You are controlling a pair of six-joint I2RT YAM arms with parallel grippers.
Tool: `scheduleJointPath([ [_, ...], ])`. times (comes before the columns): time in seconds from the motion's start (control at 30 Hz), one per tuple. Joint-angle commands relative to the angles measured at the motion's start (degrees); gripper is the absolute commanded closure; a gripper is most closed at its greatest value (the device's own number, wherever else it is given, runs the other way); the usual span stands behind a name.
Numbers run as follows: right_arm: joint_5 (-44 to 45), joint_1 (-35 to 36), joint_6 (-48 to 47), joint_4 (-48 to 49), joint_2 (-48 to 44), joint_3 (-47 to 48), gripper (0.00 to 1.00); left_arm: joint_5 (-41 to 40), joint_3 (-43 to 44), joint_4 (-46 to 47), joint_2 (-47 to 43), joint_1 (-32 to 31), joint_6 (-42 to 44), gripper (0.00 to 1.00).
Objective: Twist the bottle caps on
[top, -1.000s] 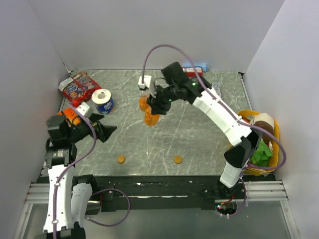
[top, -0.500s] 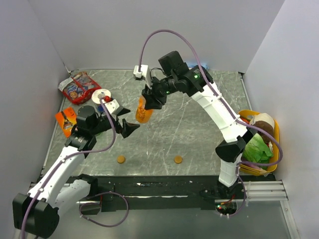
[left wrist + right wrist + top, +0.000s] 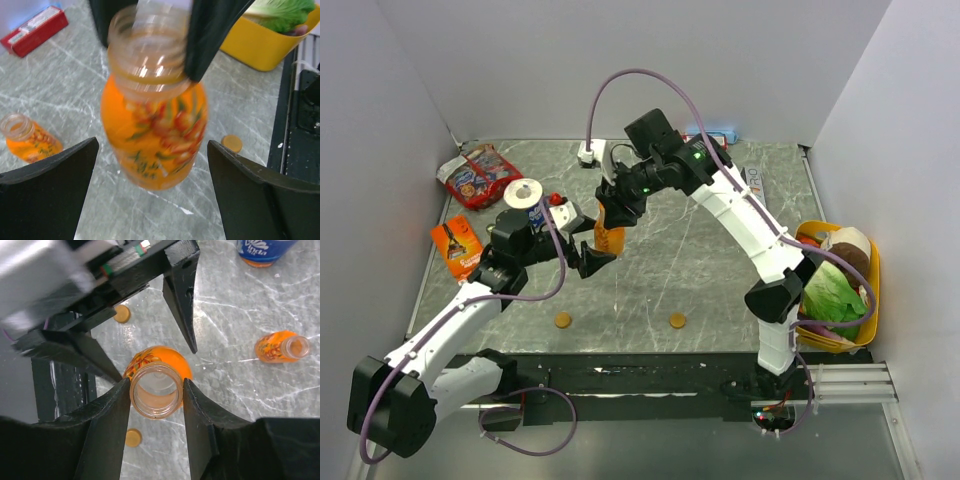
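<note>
My right gripper (image 3: 156, 390) is shut on the open neck of an orange bottle (image 3: 157, 372) and holds it upright above the table; it also shows in the top view (image 3: 609, 237). My left gripper (image 3: 152, 200) is open, with one finger on each side of that bottle's belly (image 3: 152, 135), not touching it. The second orange bottle (image 3: 280, 347) stands uncapped on the table to the side, also in the left wrist view (image 3: 27, 139). Two orange caps (image 3: 562, 320) (image 3: 677, 320) lie loose near the front edge.
A toilet-paper roll (image 3: 523, 194), a snack packet (image 3: 475, 175) and an orange carton (image 3: 458, 248) sit at the left. A yellow basket (image 3: 873, 285) of vegetables hangs at the right edge. A red box (image 3: 35, 30) lies at the back.
My left arm has swung in from the left and brought its open jaws around the bottle. My right gripper has carried the bottle a little left and toward the left gripper.
</note>
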Motion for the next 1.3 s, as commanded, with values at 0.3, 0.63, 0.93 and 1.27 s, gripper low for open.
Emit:
scheduleJointPath([
  [0.3, -12.0, -1.4, 3.2, 2.1, -0.3, 2.5, 0.83, 4.4, 0.3, 8.3, 1.3, -0.6, -7.0, 0.04],
  [0.63, -12.1, -1.4, 2.1, 2.1, -0.4, 3.3, 0.83, 5.7, 2.2, 5.7, 3.3, -1.2, -3.9, 0.03],
  [0.93, -8.8, -1.4, 1.4, 1.9, -0.8, 1.1, 0.83, 5.0, 1.8, 6.5, 2.1, -1.3, -5.0, 0.17],
  [1.27, -6.0, -1.6, 0.5, 1.4, -0.2, -0.6, 0.81, 4.9, 1.4, 6.0, 1.2, -1.2, -4.7, 0.49],
])
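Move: Just off the left hand's open fingertips is the orange bottle's body, about 3 cm to the right, 1 cm ahead and roughly level; the right hand already holds this bottle by the neck, its middle some 4 cm below, 2 cm back and 1 cm left of that hand. From the left hand the standing bottle is about 16 cm ahead, 2 cm right and 11 cm lower; the right cap, 16 cm right and 9 cm back; the left cap, 8 cm left and 9 cm back, both caps 15 cm below. Easing about 1.5 cm to the right and 1 cm back, with a rise of 1 cm that sinks away again, the left hand takes the bottle's body between its open fingers, then stops and closes them onto its sides. Meanwhile the right hand keeps its neck grip and shifts the bottle about 2 cm back and 1 cm left and up, tilting it slightly, then eases 1 cm forward. ##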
